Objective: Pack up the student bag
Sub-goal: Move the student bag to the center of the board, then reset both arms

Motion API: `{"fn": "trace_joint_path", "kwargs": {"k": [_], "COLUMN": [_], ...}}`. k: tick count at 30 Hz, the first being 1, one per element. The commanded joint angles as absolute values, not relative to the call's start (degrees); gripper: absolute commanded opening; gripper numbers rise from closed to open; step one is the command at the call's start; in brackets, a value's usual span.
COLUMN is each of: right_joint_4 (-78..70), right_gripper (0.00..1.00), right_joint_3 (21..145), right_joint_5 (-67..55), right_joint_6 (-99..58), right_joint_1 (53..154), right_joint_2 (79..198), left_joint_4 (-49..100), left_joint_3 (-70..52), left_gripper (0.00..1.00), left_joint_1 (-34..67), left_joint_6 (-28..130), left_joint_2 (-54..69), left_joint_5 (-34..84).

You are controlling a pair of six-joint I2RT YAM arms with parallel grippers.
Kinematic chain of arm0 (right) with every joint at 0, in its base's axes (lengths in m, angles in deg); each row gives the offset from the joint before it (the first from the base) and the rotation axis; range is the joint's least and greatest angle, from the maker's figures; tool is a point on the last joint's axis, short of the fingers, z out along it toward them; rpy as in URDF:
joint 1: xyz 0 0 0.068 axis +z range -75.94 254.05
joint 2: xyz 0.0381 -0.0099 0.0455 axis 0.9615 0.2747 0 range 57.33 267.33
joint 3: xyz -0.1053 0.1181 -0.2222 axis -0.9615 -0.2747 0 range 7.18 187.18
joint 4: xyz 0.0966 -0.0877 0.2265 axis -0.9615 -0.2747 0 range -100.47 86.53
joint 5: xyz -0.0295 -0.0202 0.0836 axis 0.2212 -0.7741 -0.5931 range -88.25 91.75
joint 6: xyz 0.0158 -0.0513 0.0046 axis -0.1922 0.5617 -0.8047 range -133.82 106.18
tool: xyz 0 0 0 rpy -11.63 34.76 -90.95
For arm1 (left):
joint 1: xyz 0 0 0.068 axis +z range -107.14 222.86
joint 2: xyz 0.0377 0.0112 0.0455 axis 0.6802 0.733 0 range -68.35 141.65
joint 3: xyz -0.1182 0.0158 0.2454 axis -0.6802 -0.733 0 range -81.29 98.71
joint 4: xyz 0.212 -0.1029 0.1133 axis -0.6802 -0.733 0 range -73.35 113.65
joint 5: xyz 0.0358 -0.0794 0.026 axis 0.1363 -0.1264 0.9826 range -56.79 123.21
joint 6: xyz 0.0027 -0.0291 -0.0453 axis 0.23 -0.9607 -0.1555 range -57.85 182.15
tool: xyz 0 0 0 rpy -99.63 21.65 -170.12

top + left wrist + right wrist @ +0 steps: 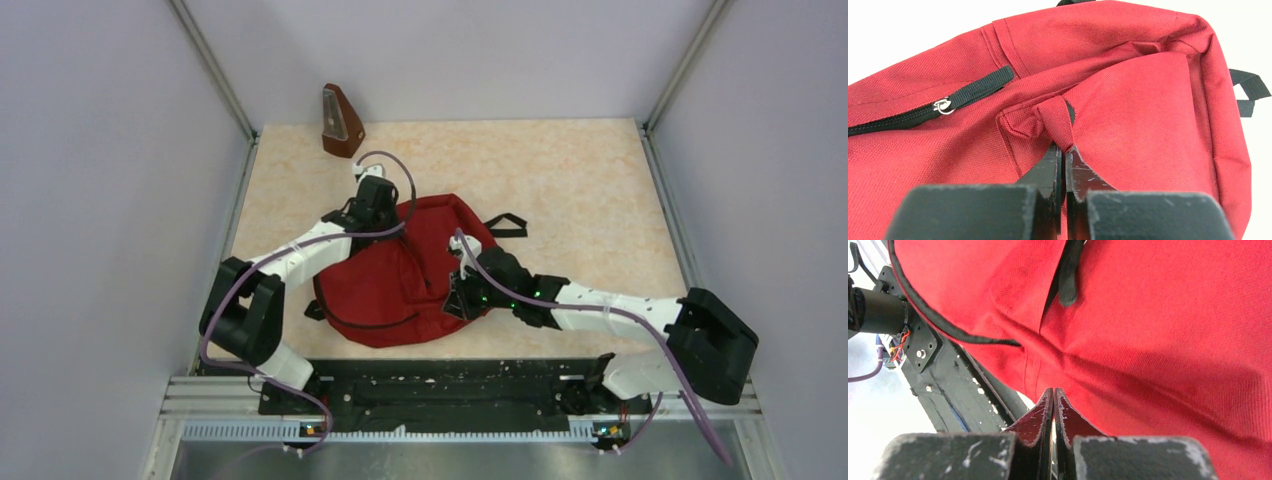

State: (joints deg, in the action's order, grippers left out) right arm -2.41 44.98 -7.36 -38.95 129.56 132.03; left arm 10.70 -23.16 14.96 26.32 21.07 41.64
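The student bag [395, 280], dark red with black trim, lies flat in the middle of the table. My left gripper [385, 222] is at its far part. In the left wrist view that left gripper [1065, 148] is shut on a small raised fold of the bag's red fabric [1053, 117], just right of a black zipper with a silver pull [943, 106]. My right gripper [458, 298] is at the bag's right side. Up close, the right gripper [1053, 390] is shut, its tips against the red fabric [1158, 340]. Whether cloth is pinched there I cannot tell.
A brown metronome-shaped object [340, 122] stands at the far left of the table. The bag's black carry strap [506, 225] sticks out to the right. A black rail [440, 385] runs along the near edge, and grey walls close in both sides.
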Motion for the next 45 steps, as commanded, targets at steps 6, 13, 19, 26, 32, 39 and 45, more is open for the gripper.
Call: {"fn": "trace_joint_path", "kwargs": {"k": [6,13,19,26,32,39,45], "right_joint_4": [-3.3,-7.5,-10.8,-14.5,-14.4,-8.2,-0.9], "right_gripper": [0.0,0.39,0.76,0.83,0.84,0.85,0.89], "right_joint_3": [47.3,50.8,51.0,50.2,50.1,46.5,37.6], "right_joint_5": [-2.7,0.8,-2.3,-2.7,0.9,13.8,16.7], "right_joint_6": [-40.5,-39.4,-35.7,-32.2,-31.1,-26.9,-25.4], "right_joint_1": [130.7,126.1,115.0,97.0,86.3,86.2,86.4], "right_joint_2": [127.5,127.4,125.6,119.5,111.2,97.1,82.2], "left_joint_4": [22.6,24.6,25.0,19.3,6.5,0.6,1.8], "left_joint_3": [-21.4,-19.6,-22.4,-28.0,-26.4,-26.8,-32.5], "left_gripper": [0.0,0.39,0.89,0.93,0.95,0.97,0.98], "left_joint_1": [18.3,20.0,20.1,23.5,26.3,26.3,26.3], "left_joint_6": [30.6,34.1,36.5,37.2,39.2,46.9,47.2], "left_joint_2": [21.7,22.3,15.1,2.0,-11.4,-26.4,-33.9], "left_joint_5": [38.9,36.6,41.0,43.9,50.9,57.7,58.1]}}
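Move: The left gripper already pinches a fold of red fabric near the far side of the student bag; the bag's middle lies about 8 cm back, 4 cm right and 4 cm below it. The looped strap lies some 27 cm right and 1 cm ahead of it, the metronome about 23 cm ahead and 14 cm left. From the shut right gripper, at the bag's near right edge, the bag's middle is about 7 cm ahead, 11 cm left and 4 cm lower. Ease the left gripper, still pinching the fold, about 3 cm forward to drag the bag, then open it wide, let go and lift away some 20 cm, swinging left and back as it tips up. Raise the shut right gripper slightly and open it while moving forward, then sweep it nearly 30 cm right and up clear of the bag, drawing back slightly at the end as it tips up and turns clockwise. ##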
